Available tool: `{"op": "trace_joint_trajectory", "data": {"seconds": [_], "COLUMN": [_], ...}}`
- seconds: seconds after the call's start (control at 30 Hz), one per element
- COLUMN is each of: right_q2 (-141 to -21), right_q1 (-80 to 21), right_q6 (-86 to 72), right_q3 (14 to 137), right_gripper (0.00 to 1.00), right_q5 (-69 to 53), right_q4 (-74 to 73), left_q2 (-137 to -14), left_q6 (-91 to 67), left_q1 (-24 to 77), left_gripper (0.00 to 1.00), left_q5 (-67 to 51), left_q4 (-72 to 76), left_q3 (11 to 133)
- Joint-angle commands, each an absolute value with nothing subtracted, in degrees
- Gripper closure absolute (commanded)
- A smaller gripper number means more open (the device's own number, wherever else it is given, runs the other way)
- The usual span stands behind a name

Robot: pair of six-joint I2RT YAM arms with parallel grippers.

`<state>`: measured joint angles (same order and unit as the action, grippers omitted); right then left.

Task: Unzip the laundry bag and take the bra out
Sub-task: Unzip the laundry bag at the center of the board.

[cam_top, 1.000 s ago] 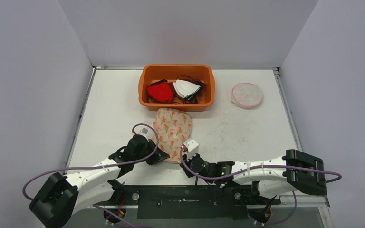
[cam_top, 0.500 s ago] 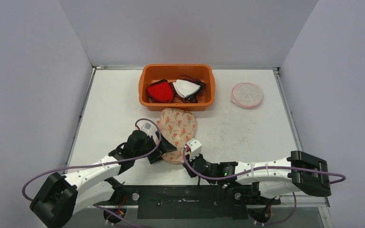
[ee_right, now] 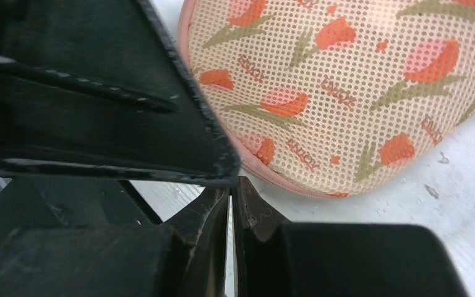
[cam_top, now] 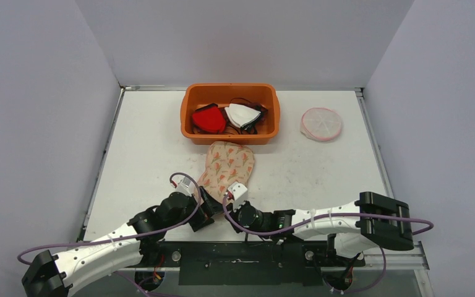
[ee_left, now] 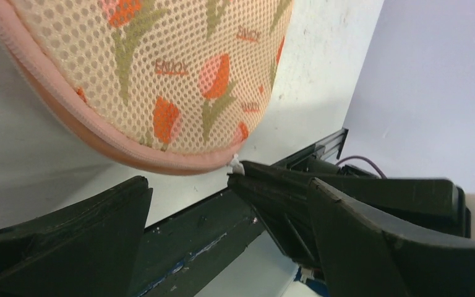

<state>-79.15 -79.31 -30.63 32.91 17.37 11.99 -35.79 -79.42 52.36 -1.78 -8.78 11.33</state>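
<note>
The laundry bag (cam_top: 227, 164), peach mesh with orange tulips and a pink zip edge, lies flat just in front of the orange bin; its rounded near end fills the left wrist view (ee_left: 161, 74) and the right wrist view (ee_right: 359, 93). The zip looks closed along the edge that shows. The bra is hidden. My left gripper (cam_top: 208, 200) (ee_left: 227, 185) stands open at the bag's near edge, touching nothing. My right gripper (cam_top: 225, 202) (ee_right: 232, 185) is shut at that same edge, with the small white zipper pull (ee_left: 235, 164) at its tip.
The orange bin (cam_top: 188, 117) at the back holds a red (cam_top: 208, 119) and a white (cam_top: 242, 115) padded garment. A round pink-rimmed mesh pouch (cam_top: 321, 124) lies at the back right. The black base rail (cam_top: 241, 257) runs close behind both grippers.
My left gripper opened, let go of the bag's near edge and drew back toward the base. The bag's near end shifted slightly toward the base and to the left. The right gripper stayed shut and moved left.
</note>
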Motion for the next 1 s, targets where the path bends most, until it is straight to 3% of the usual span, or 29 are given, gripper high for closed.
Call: {"op": "trace_joint_trajectory", "data": {"seconds": [0.0,0.17,0.47,0.53,0.63,0.97], "right_q2": [-80.8,-80.3,-78.3,-77.8,-77.1,-74.4], "right_q1": [-80.2,-80.9,-81.3,-81.4,-81.5,-80.9], "right_q6": [-28.6,-27.8,-28.1,-28.4,-29.1,-33.3], "right_q3": [36.3,35.5,34.3,34.1,33.4,28.1], "right_gripper": [0.95,0.95,0.95,0.95,0.95,0.95], "right_q5": [15.4,14.1,15.6,16.6,18.3,24.7], "right_q4": [18.0,20.6,19.0,17.9,16.2,11.6], "left_q2": [-37.2,-40.7,-44.9,-44.5,-43.6,-43.2], "left_q6": [-82.3,-84.2,-84.8,-85.1,-85.9,-86.6], "left_q1": [52.7,52.6,50.9,50.5,49.9,48.8], "left_gripper": [0.05,0.14,0.68,0.85,1.0,1.0], "left_q5": [3.8,9.5,11.2,12.0,13.1,12.5], "left_q4": [-8.4,-8.2,-6.2,-7.5,-9.0,-8.9], "left_q3": [11.5,12.0,12.2,12.5,12.4,11.3]}}
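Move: The near, zipped edge of the floral laundry bag, where the open left fingers will pinch it, is about 3 cm ahead of the left hand, 2 cm to its left and 3 cm below. The white zip pull, still held in the shut right fingers, is some 3 cm to the left hand's right, level ahead and 1 cm lower. From the right hand the pinching spot is roughly 3 cm ahead and 5 cm left, 2 cm down. Forward and down with some left, about 5 cm in all, the left hand reaches from beside the right fingertips onto the floral bag's zipped edge, turning some 15 degrees counter-clockwise as its wide-open fingers shut and pinch the edge. The right hand keeps the zip pull, easing about 2 cm left and slightly back and up, then back to the right. ##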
